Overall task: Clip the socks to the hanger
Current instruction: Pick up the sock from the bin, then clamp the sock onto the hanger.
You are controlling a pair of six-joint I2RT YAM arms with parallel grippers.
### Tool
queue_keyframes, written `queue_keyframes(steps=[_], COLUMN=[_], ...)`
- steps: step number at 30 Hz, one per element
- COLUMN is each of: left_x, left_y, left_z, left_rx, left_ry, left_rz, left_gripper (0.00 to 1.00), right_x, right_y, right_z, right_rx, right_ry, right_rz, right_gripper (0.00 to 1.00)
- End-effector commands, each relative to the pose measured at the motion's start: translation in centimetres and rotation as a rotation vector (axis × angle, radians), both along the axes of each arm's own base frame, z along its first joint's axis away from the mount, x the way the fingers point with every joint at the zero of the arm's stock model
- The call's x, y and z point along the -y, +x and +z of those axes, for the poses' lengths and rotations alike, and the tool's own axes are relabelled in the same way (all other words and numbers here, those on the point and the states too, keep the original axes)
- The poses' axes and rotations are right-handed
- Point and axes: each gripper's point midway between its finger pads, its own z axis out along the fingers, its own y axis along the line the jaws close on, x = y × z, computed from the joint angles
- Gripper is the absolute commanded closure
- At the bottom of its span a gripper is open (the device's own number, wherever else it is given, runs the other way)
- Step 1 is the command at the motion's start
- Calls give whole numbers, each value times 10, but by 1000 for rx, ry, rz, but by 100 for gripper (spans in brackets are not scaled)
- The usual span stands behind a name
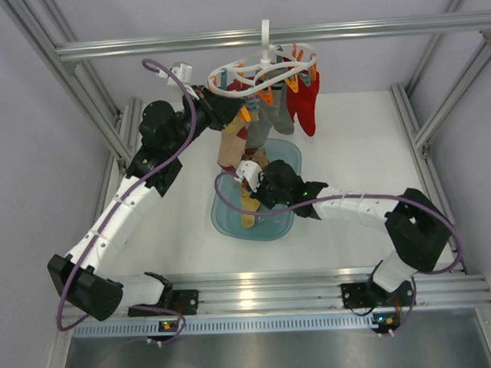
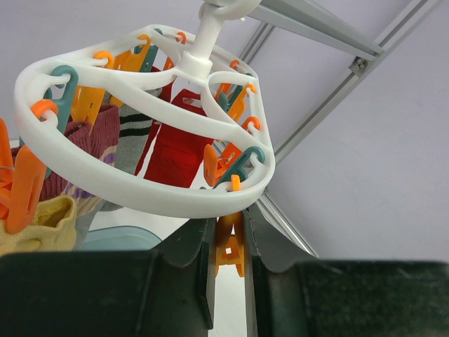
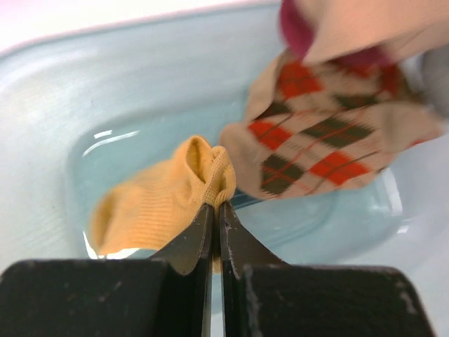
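Note:
The white round hanger (image 1: 262, 70) hangs by its hook from the top bar. Several socks are clipped under it, among them a red one (image 1: 306, 109) and a beige one (image 1: 232, 148). In the left wrist view my left gripper (image 2: 230, 233) is shut on an orange clip (image 2: 231, 249) just below the hanger ring (image 2: 140, 193). My right gripper (image 3: 216, 207) is down in the blue tray (image 3: 140, 84), shut on the cuff of a mustard yellow sock (image 3: 154, 200). An argyle sock (image 3: 323, 137) lies right beside it.
The translucent blue tray (image 1: 231, 225) sits mid-table under the hanger. An aluminium frame bar (image 1: 144, 46) crosses the back, with frame posts (image 1: 73, 85) slanting down both sides. The right arm (image 1: 359, 206) stretches low across the table.

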Motion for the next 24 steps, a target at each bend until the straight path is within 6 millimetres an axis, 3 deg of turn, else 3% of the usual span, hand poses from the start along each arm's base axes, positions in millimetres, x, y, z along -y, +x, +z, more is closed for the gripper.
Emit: queue_keyframes(steps=[1, 9, 11, 17, 24], left_x=[0, 0, 2, 11, 22], left_y=[3, -2, -4, -12, -20], left_z=[-21, -14, -15, -18, -23], left_rx=[-41, -30, -38, -57, -82], left_ry=[36, 21, 18, 2, -17], left_rz=[0, -32, -50, -120, -208], left_gripper=[100, 100, 100, 100, 100], right_x=[2, 30, 36, 39, 29], right_y=[15, 8, 6, -1, -2], right_z=[86, 189, 206, 247, 270], right_rx=[216, 331, 375, 476, 520], right_ry=[150, 425, 455, 478, 517], right_rz=[42, 41, 66, 122, 173], right_gripper=[100, 100, 100, 100, 100])
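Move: The right hand already pinches the yellow sock low over the bin. The orange clip in the left fingers is about 32 cm above it, some 7 cm farther out and 2 cm left. The argyle sock lies in the bin about 10 cm ahead and 8 cm below; the striped sock hangs roughly 7 cm ahead, 4 cm left, 17 cm up; the grey sock hangs 10 cm ahead, 4 cm right, 22 cm up. For the left hand, the clip sits at its fingertips, 2 cm below, 1 cm ahead and 1 cm right. Almost straight up, quickly at first and then easing off, the right hand carries the pinched yellow sock about 22 cm out of the bin towards the orange clip, swinging some 4 cm to the right as it climbs. Its downward-slanting fingers tip up by about 30 degrees to nearly level and stay shut. The left hand keeps its grip on the clip. ##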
